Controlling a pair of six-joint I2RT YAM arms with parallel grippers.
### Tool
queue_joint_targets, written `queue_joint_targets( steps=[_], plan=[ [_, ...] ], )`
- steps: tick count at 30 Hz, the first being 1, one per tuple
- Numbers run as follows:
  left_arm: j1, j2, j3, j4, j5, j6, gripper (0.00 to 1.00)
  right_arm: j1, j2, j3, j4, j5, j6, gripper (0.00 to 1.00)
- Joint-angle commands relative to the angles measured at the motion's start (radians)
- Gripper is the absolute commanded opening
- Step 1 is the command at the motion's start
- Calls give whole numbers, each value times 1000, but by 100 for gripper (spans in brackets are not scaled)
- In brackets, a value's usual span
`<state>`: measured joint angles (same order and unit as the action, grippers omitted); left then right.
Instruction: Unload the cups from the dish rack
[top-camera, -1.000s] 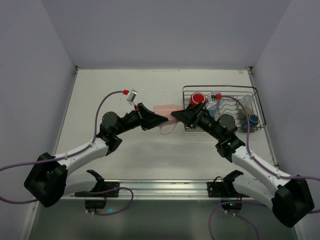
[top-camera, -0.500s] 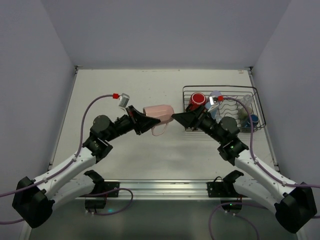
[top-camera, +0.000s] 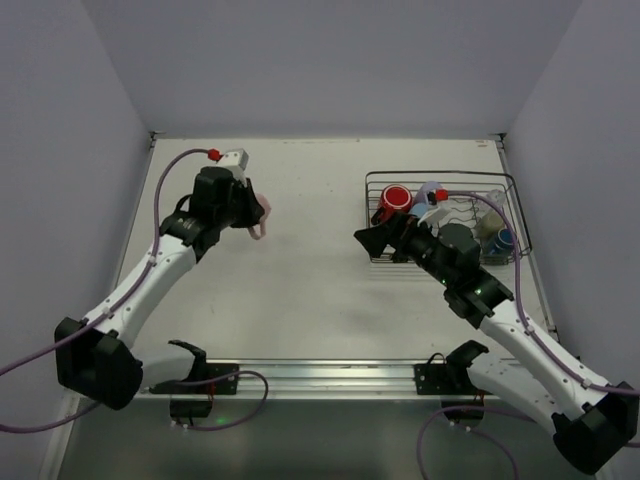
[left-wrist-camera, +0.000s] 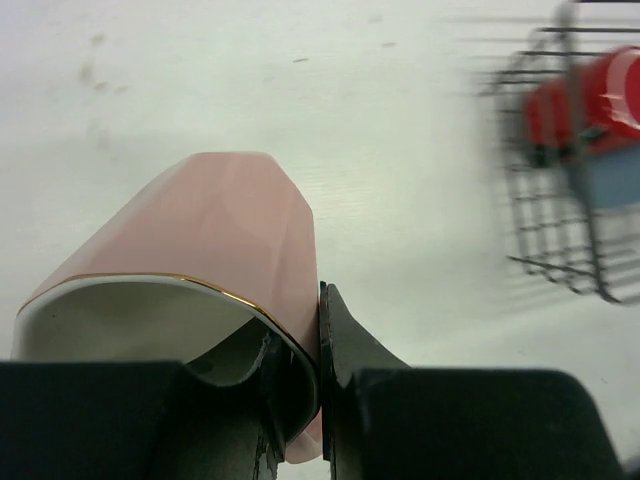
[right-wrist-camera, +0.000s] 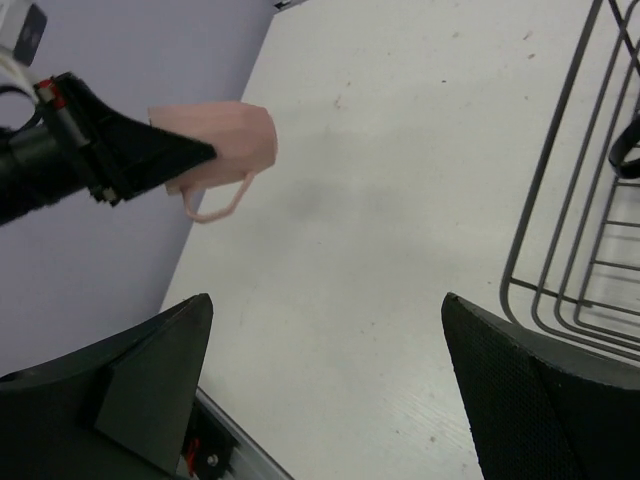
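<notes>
My left gripper (top-camera: 252, 206) is shut on the rim of a pink mug (top-camera: 261, 212), one finger inside and one outside, and holds it above the table at the left. The left wrist view shows the mug (left-wrist-camera: 200, 235) tilted on its side between the fingers (left-wrist-camera: 345, 335). The right wrist view shows it (right-wrist-camera: 228, 140) too. My right gripper (top-camera: 363, 240) is open and empty just left of the wire dish rack (top-camera: 440, 176). The rack holds a red cup (top-camera: 395, 198), a light blue cup (top-camera: 430, 196) and a blue cup (top-camera: 507, 238). My right arm hides others.
The rack stands at the back right, near the right wall. Its wires show at the right edge of the right wrist view (right-wrist-camera: 560, 200) and blurred in the left wrist view (left-wrist-camera: 560, 230). A metal rail (top-camera: 320, 375) runs along the near edge.
My left arm has swung the pink mug from the table's middle, beside the rack, to the back left. My right gripper stayed open and shifted slightly.
</notes>
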<state>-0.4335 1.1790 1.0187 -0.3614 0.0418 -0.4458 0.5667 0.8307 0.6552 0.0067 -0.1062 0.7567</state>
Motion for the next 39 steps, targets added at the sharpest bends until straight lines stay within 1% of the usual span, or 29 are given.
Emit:
queue_joint_targets(
  steps=[1,5,6,10,14,16,21,24,25,27,28,29,30,31,33,34,37,39],
  plan=[
    [168,92,113,-122,-8,101,0,2,-42,40,-154,66,-129,99],
    [271,204,199,-186,3,124,0,4,-80,23,-197,97,-161,99],
    [300,229,242,-203,4,128,0,2,-90,20,-204,97,-168,99],
    [346,358,322,-263,3,137,0,4,-105,12,-214,89,-189,99],
    [351,455,388,-327,-42,165,0,4,-128,-5,-208,85,-200,99],
    [352,502,397,-338,-104,173,0,4,-133,-19,-198,74,-203,99],
    [355,579,420,-353,-140,183,0,4,-143,-31,-209,71,-215,99],
    [355,607,434,-366,-166,190,10,4,-148,-29,-215,74,-223,99],
    [355,611,437,-364,-175,191,18,5,-148,-31,-214,74,-223,99],
    [355,613,442,-366,-186,197,25,4,-145,-31,-206,76,-221,99],
    [355,614,445,-372,-192,199,32,4,-140,-29,-206,76,-220,99],
    [355,614,448,-375,-198,200,35,4,-137,-26,-208,76,-220,99],
    [355,611,451,-378,-201,200,41,4,-133,-22,-211,77,-221,99],
    [357,599,451,-376,-201,199,52,4,-125,-19,-214,82,-221,99],
    [355,579,451,-372,-206,197,62,4,-119,-2,-231,91,-221,99],
    [355,558,452,-369,-206,196,70,4,-111,4,-237,95,-226,99],
    [355,501,457,-353,-198,188,79,4,-108,32,-264,106,-234,99],
    [355,446,457,-344,-192,174,82,2,-102,61,-298,149,-241,99]
  ],
)
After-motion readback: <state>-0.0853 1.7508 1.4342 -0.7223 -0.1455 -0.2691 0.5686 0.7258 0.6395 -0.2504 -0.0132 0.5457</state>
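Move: I hold the pink cup by its wall in my left hand. The bare patch of table for it lies about 8 cm ahead, 17 cm to the left and 17 cm down from that hand. The nearest other thing, the red mug in the rack, is some 40 cm to its right, 10 ahead and 16 below. From my empty right hand, the patch is about 47 cm left, 15 ahead and 20 below, the red mug roughly 10 right, 16 ahead and 19 below. I swing my left hand about 15 cm left, less far forward and downward, tipping its fingers some 30 degrees further down, then sink almost straight down to stand the pink cup on the table. There I open the fingers wide, let go of the wall and rise about 4 cm. My open, empty right hand eases a few centimetres right and down, nearer the red mug. ##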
